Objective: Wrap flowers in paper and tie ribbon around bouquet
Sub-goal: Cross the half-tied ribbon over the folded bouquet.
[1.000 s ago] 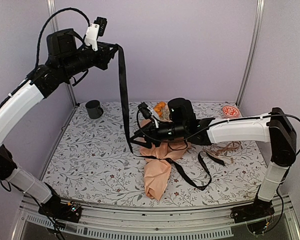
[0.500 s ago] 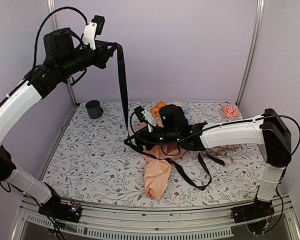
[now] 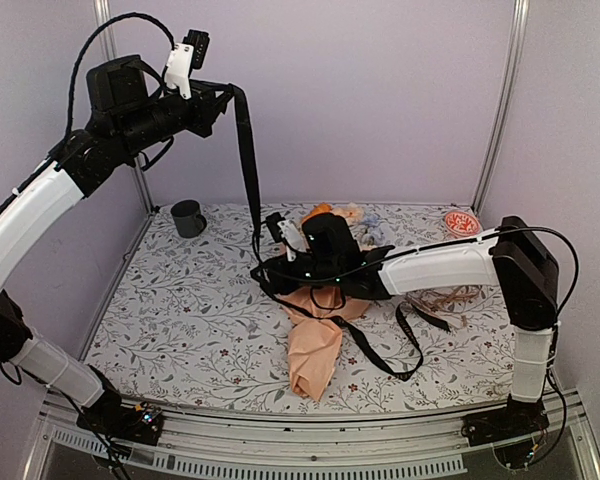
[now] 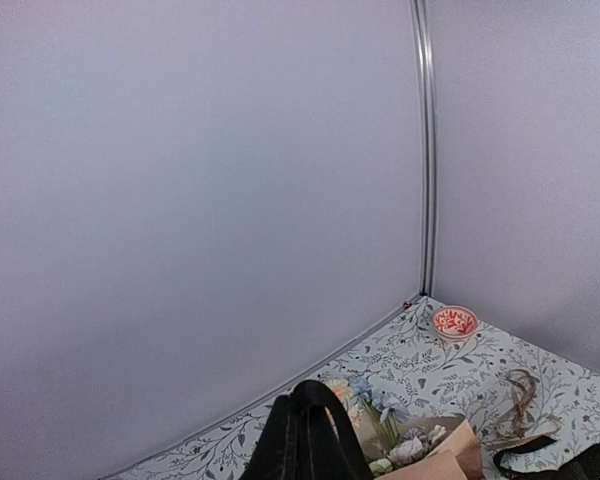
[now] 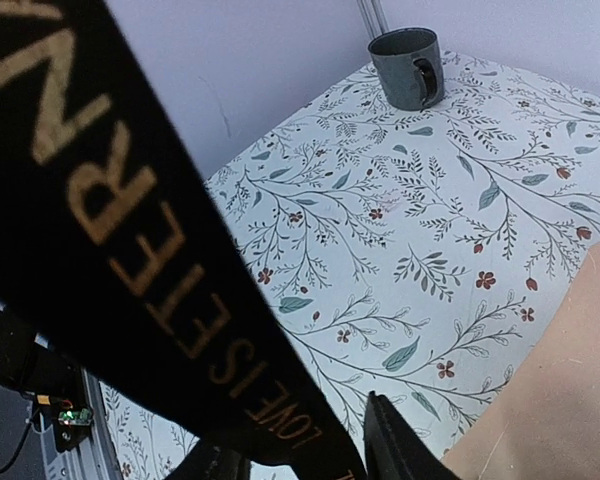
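The bouquet lies mid-table: peach-orange paper (image 3: 315, 345) as a cone, the flowers (image 3: 345, 214) sticking out at its far end. High at the left, my left gripper (image 3: 228, 97) is shut on the black ribbon (image 3: 247, 170), which hangs taut down to the bouquet, passes it and trails off to the right. My right gripper (image 3: 263, 268) reaches left over the cone to the ribbon's lower end. In the right wrist view the gold-lettered ribbon (image 5: 130, 230) runs between the parted fingers (image 5: 395, 445) of the open right gripper (image 5: 300, 465). In the left wrist view the ribbon (image 4: 315, 430) covers my fingers.
A dark grey mug (image 3: 188, 217) stands at the back left, also in the right wrist view (image 5: 408, 66). A red patterned bowl (image 3: 461, 222) sits at the back right. A thin tan cord (image 3: 450, 297) lies right of the bouquet. Purple walls close in the back and sides.
My right gripper has slid left over the bouquet to the hanging ribbon, its jaws narrowing around it. The left arm has barely moved, still holding the ribbon up.
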Tool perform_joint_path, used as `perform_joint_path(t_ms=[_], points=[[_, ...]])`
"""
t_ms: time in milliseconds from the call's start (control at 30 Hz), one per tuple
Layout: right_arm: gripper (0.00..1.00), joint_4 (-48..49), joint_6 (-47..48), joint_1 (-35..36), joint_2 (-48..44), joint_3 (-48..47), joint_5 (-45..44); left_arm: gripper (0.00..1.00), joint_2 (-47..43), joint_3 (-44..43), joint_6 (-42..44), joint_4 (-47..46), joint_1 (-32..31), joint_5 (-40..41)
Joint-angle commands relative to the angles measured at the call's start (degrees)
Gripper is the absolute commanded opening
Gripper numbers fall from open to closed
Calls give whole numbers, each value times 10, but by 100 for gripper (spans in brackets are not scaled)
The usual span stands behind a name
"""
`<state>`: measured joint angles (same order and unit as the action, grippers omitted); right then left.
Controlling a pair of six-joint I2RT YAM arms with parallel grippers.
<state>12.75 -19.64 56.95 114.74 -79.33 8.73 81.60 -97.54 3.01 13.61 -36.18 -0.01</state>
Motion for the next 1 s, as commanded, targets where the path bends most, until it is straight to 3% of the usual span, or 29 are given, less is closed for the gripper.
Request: perform_joint_path(t_ms=[0,100,267,400,467,700,833,967], points=[[28,-3,1,0,14,-32,-34,0,-10,-7,7,-9,9,-3],[1,-12,9,-5,8,-32,-49,0,-18,-1,8,-7,9,-3],[0,-10,10,-31,-43,9,-25,0,-62,72,-20,-11,14,9],[0,15,13,-65,-88,52,58,0,-124,257,-62,-78,-1,-72],[0,12,26,-77,-97,58,102,0,-157,359,-64,-105,-35,-91],[0,17,24,-117,-109,84,183,0,-267,656,-82,-208,-194,-44],[0,15,29,-124,-116,86,191,0,-239,749,-130,-275,-243,-50],[0,1,49,-124,-127,85,213,0,-168,788,-136,-346,-299,-59]])
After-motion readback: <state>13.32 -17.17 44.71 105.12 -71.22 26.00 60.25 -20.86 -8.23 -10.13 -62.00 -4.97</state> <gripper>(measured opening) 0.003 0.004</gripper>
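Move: The left hand hangs high, pinching the ribbon's end; the stem end of the bouquet lies some 21 cm back, 13 cm to its right and 48 cm below, with the knot about 11 cm back, 17 cm right and 46 cm down. The right hand has the hanging ribbon right between its still-parted fingers; from it the knot is roughly 5 cm back, 14 cm right and 12 cm lower, the stem end about 15 cm back, 11 cm right and 14 cm lower. Down and back swoops the left hand, about 40 cm down and 22 cm back, after a brief hold, carrying the pinched ribbon end to the left side of the stem end while its fingers tip down and swing clockwise. Meanwhile the right hand shuts on the ribbon's middle and draws it some 8 cm to the right over the bouquet, rising and reaching forward slightly. ##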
